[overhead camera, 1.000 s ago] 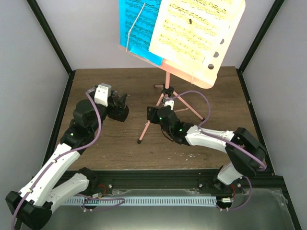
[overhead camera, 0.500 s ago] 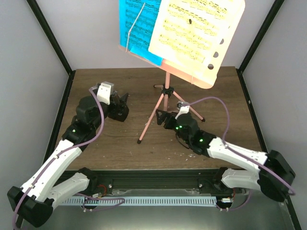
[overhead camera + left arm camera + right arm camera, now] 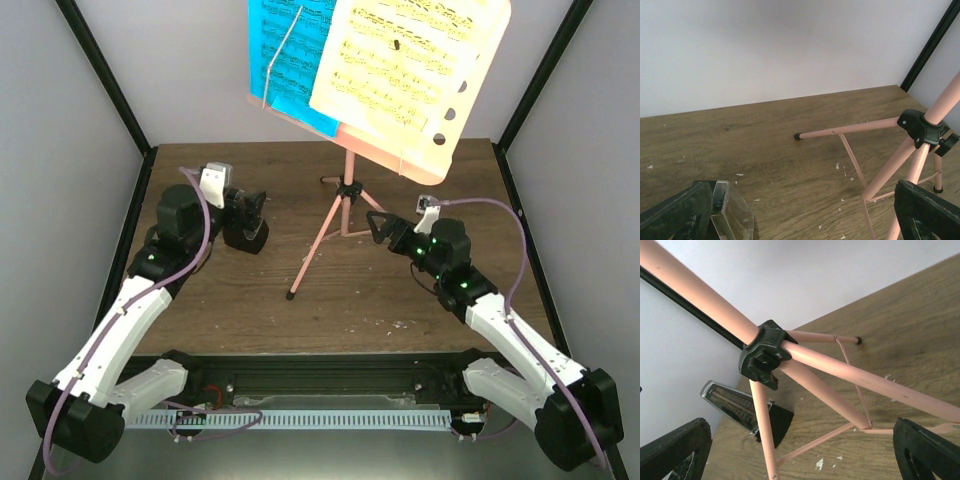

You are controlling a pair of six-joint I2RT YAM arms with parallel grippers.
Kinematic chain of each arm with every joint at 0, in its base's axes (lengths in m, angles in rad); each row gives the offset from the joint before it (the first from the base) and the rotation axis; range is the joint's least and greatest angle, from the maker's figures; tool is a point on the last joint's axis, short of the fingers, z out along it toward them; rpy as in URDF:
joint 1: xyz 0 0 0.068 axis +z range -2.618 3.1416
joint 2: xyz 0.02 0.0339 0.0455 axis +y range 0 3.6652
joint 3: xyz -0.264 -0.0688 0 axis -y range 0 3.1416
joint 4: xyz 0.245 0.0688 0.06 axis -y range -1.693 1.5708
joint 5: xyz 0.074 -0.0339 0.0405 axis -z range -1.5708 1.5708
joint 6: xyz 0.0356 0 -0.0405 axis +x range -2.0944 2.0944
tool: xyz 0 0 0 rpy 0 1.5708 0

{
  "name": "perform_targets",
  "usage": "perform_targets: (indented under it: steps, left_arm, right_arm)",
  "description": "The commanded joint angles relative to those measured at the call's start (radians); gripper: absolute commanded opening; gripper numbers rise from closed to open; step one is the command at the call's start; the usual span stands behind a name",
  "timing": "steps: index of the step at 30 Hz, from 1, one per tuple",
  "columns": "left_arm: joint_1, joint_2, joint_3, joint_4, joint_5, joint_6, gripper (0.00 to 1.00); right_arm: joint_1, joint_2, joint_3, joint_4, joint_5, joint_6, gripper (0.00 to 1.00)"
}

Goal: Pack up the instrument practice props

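Observation:
The pink music stand [image 3: 322,238] rises mid-table on its tripod, its desk [image 3: 425,163] up top carrying a cyan page [image 3: 285,60] and a pale-yellow page [image 3: 400,70]. Left of it the black metronome [image 3: 246,237] sits on the wood. My left gripper [image 3: 245,203] hangs open just behind and above it, and a clear-edged piece [image 3: 732,217] shows beside one finger [image 3: 675,215]. My right gripper [image 3: 384,226] is open to the right of the pole. It faces the black tripod hub [image 3: 762,355] and the legs, with the metronome [image 3: 740,407] beyond. Nothing is held.
The wooden table [image 3: 250,310] is walled by white panels, with black frame posts [image 3: 105,80] at the back corners. Small white flecks [image 3: 838,165] lie on the wood. A black rail [image 3: 320,375] runs along the near edge between the arm bases.
My right arm has swung from in front of the stand's left front leg to the right of the pole, and its jaws have opened wide. My left arm has shifted slightly back.

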Motion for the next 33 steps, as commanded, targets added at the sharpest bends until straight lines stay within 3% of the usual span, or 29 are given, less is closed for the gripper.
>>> perform_targets:
  steps: [1, 4, 7, 14, 22, 33]
  left_arm:
    - [0.004, -0.053, -0.017, -0.006, -0.005, 0.002, 1.00]
    - [0.004, -0.078, -0.028, -0.004, -0.006, 0.005, 1.00]
    - [0.004, -0.091, -0.032, -0.007, -0.017, 0.015, 1.00]
    - [0.003, -0.089, -0.035, -0.008, -0.008, 0.010, 1.00]
    - [0.004, -0.094, -0.037, -0.010, -0.010, 0.012, 1.00]
    - [0.004, -0.107, -0.039, -0.008, -0.010, 0.013, 1.00]
  right_arm:
    - [-0.014, 0.003, -0.043, 0.063, -0.215, 0.256, 1.00]
    - [-0.013, -0.025, -0.130, 0.191, -0.216, 0.456, 0.98]
    - [-0.012, -0.027, -0.170, 0.268, -0.167, 0.515, 0.96]
    - [-0.004, 0.104, -0.004, 0.236, -0.181, 0.397, 0.93]
    - [0.042, 0.231, 0.127, 0.212, -0.140, 0.266, 0.80]
    - [0.060, 0.270, 0.130, 0.226, -0.045, 0.203, 0.73]
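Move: The music stand's black leg hub stands roughly 8 cm ahead of the right hand, 6 cm to its left and a couple of centimetres higher. Around it, the stand's front foot is on the table about 24 cm left and 9 cm back, some 25 cm below, and the metronome sits about 38 cm left and 6 cm farther out, well below. From the left hand the hub is some 24 cm right, 8 cm ahead and slightly lower. With empty fingers, the right hand first dips about 4 cm and draws slightly back, rolling its left side up some 20 degrees, then comes forward, up and left by about 5 cm each way towards the stand's hub, narrowing its wide-open fingers by a quarter with the hub ahead between them. Meanwhile the left hand, open and empty, backs off a couple of centimetres and rises a little. ##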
